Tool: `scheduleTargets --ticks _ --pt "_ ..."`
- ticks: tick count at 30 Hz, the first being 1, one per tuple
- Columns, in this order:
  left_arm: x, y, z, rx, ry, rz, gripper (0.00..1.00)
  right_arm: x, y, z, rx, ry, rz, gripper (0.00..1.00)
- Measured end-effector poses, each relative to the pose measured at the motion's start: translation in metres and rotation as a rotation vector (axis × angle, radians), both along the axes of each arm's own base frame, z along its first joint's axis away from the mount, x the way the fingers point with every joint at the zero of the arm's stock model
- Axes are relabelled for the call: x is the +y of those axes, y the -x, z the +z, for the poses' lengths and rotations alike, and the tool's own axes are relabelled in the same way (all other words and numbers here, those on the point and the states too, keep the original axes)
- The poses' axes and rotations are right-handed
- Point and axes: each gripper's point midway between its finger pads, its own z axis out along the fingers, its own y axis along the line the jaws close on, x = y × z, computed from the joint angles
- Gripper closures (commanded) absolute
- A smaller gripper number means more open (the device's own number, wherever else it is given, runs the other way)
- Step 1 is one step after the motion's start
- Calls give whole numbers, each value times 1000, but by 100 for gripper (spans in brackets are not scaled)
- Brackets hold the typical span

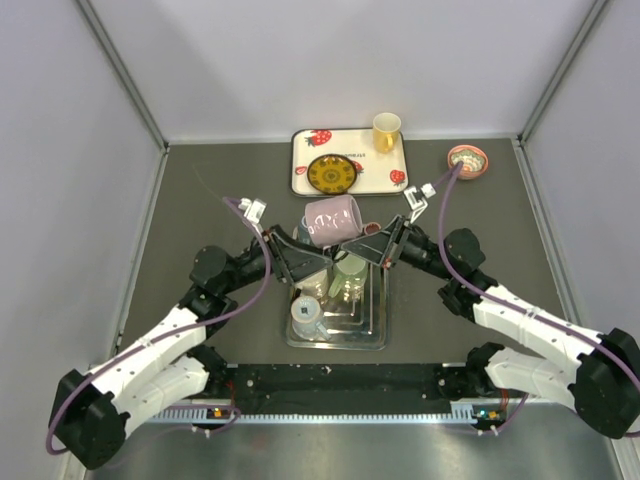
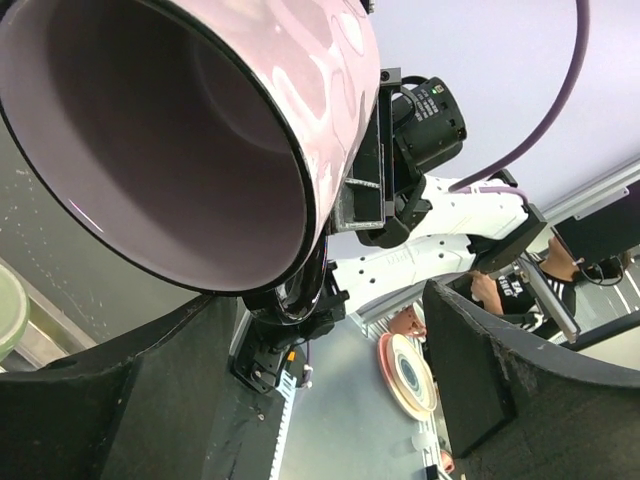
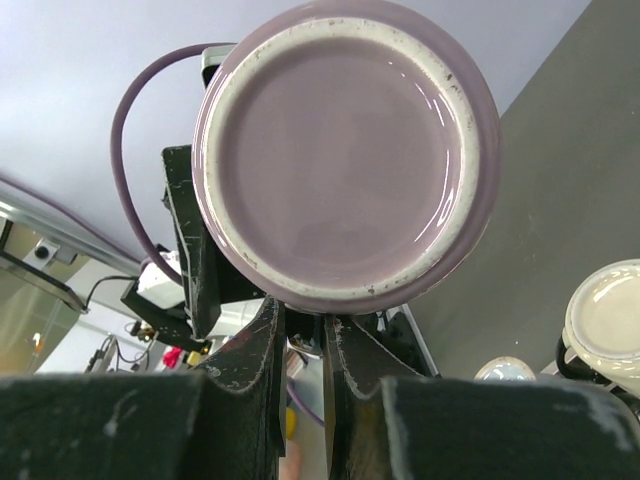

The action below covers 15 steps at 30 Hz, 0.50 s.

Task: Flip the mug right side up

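Observation:
A pale pink mug (image 1: 332,220) hangs in the air on its side above the rack. Its mouth (image 2: 150,130) faces the left wrist camera and its base (image 3: 345,150) faces the right wrist camera. My right gripper (image 3: 305,335) is shut on the mug's dark handle (image 2: 300,290), just below the base. My left gripper (image 2: 310,400) stands open on the mouth side. Its fingers (image 2: 520,390) are spread wide and hold nothing. In the top view the left gripper (image 1: 298,250) and right gripper (image 1: 368,243) flank the mug from below.
Directly under the mug, a metal dish rack (image 1: 372,335) holds a green cup (image 1: 350,272) and pale mugs (image 1: 305,312). At the back, a strawberry tray (image 1: 385,178) carries a yellow cup (image 1: 386,130) and a patterned plate (image 1: 333,173). A pink bowl (image 1: 467,159) sits back right.

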Motion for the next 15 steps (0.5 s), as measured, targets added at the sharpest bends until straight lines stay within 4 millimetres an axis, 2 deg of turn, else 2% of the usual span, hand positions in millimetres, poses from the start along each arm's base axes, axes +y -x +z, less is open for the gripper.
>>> scheduleTargets --ticks 5,14,15 --pt "2 -3 8 5 52 18 34 0 1 6 -13 -21 2 100" --pt "-8 -12 18 52 152 -16 48 -2 -1 19 -49 -65 -26 100" --pt "-9 -12 19 54 156 -20 53 -2 -1 19 -51 -67 -27 100"
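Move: The pink mug lies on its side in the air, its handle still pinched by the right fingers and its mouth facing left. The mug's middle is about 5 cm ahead, 2 cm left and 3 cm above the right hand. Its handle is some 3 cm ahead, 4 cm right and 1 cm above the left hand. From the left hand the green mug stands roughly 12 cm ahead and 6 cm right, the cream mug 10 cm ahead and 3 cm left, both about 22 cm below. The pink mug is carried straight up about 2 cm by the right hand, which keeps its pinch on the handle. The left hand rises about as much while easing some 1 cm forward and 1 cm right towards the handle, tips its fingers upward by roughly 10 degrees, and closes from wide to about half open around the handle. ##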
